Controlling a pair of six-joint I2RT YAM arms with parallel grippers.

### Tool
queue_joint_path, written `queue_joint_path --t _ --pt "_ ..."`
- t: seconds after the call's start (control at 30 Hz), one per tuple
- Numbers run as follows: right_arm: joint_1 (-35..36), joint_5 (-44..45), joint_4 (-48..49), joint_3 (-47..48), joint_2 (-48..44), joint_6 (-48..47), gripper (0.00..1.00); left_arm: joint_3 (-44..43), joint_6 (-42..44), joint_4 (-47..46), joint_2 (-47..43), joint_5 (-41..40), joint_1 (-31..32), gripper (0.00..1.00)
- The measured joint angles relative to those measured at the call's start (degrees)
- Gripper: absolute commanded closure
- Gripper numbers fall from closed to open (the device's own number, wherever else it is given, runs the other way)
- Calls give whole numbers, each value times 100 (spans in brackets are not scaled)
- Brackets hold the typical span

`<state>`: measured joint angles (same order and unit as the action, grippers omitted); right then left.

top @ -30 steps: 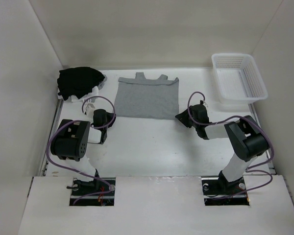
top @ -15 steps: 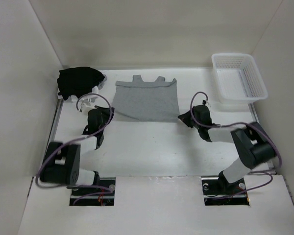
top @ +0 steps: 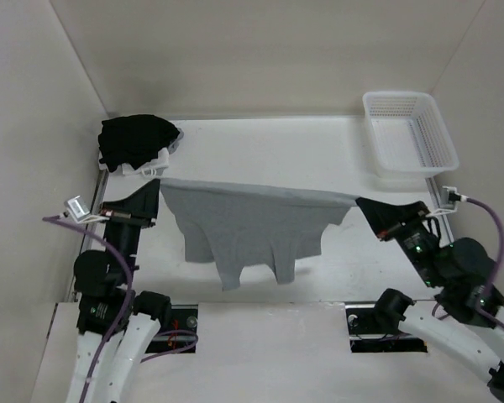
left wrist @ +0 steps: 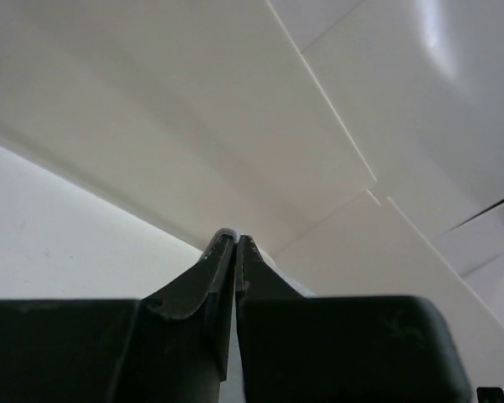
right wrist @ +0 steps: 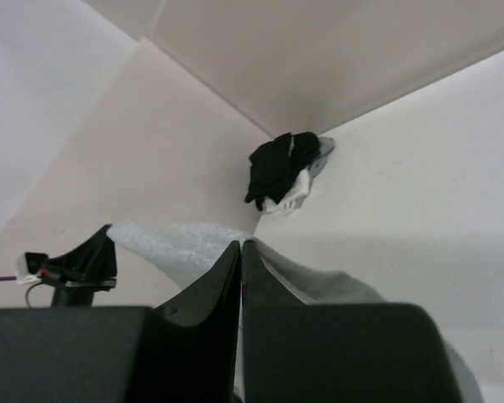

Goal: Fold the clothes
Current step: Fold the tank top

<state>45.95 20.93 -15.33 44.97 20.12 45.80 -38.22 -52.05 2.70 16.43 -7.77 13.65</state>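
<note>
The light-grey T-shirt (top: 252, 231) hangs in the air above the table, stretched taut between both grippers, its sleeves and neck dangling toward the near edge. My left gripper (top: 157, 182) is shut on the shirt's left corner; a sliver of grey cloth (left wrist: 225, 234) shows at its fingertips (left wrist: 235, 239). My right gripper (top: 359, 201) is shut on the right corner. In the right wrist view the grey fabric (right wrist: 181, 243) spreads away from the closed tips (right wrist: 241, 244) toward the left gripper (right wrist: 88, 256).
A black bundle of cloth (top: 134, 141) lies at the back left corner, also seen as the dark bundle (right wrist: 281, 172) in the right wrist view. A white basket (top: 409, 138) stands at the back right. White walls enclose the table (top: 260, 143).
Both grippers closed on the shirt's near corners and lifted it off the table, pulling it toward the near side and stretching it between them. Both arms rose and drew back.
</note>
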Motion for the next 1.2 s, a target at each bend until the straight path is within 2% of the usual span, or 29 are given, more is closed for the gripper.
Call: queue_joint_path --t 0.1,0.2,0.33,0.4,0.5,0.63,0.7,0.8,0.9,1.07,1.2 --pt "863 566 -787 535 -229 -4 96 -389 83 813 -450 13 39 99" --pt "1572 1056 -1246 627 -225 52 95 -527 131 1366 -737 33 -13 98" --pt "1880 1506 -1478 415 267 48 95 -173 131 1703 -730 46 -116 98" --pt "1510 1495 -1425 284 798 -4 96 201 131 1742 -560 39 -131 98" --pt "234 844 -870 -44 1766 -258 96 765 142 1464 170 20 -151 98" --pt "-1600 -509 251 -264 3401 -413 96 1252 118 374 2074 -66 -210 98" --pt "-2168 -1038 758 -157 4356 -452 96 1228 96 -391 3303 -144 -203 98" --pt "-2677 -1685 1154 485 5840 -531 96 769 107 -1182 5125 -190 -212 97" --pt "-3027 -2188 1399 1510 7176 -599 95 -24 142 -1624 6304 -168 -302 97" --pt "-3410 -2673 1602 2402 8076 -592 96 -1189 223 -2192 7064 -96 -474 97" --pt "-3539 -2868 1687 2404 8089 -573 95 -1384 236 -2500 7160 -24 -531 97"
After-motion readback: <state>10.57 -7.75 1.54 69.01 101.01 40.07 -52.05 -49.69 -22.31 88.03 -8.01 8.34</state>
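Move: Each of my hands still pinches one end of the tank top's upper edge, high over the near side of the table. The bare patch it is going to lies about 24 cm ahead of my left hand, 16 cm to its right and 37 cm below; the black clothes pile is some 39 cm ahead, 25 cm left and 32 cm down. From my right hand the patch is roughly 27 cm ahead, 25 cm left, 36 cm down, and the white basket 44 cm ahead, 35 cm right, 33 cm down. With both fingers staying shut on the edge, I draw back 3-4 cm, then swing both hands forward some 30-35 cm and down over the bare table, wrists tipping down about 30 degrees and my right one rolling left side down. My left hand dips nearly 30 cm, then climbs back 8 cm while still going forward; my right stays low, about 23 cm down. ##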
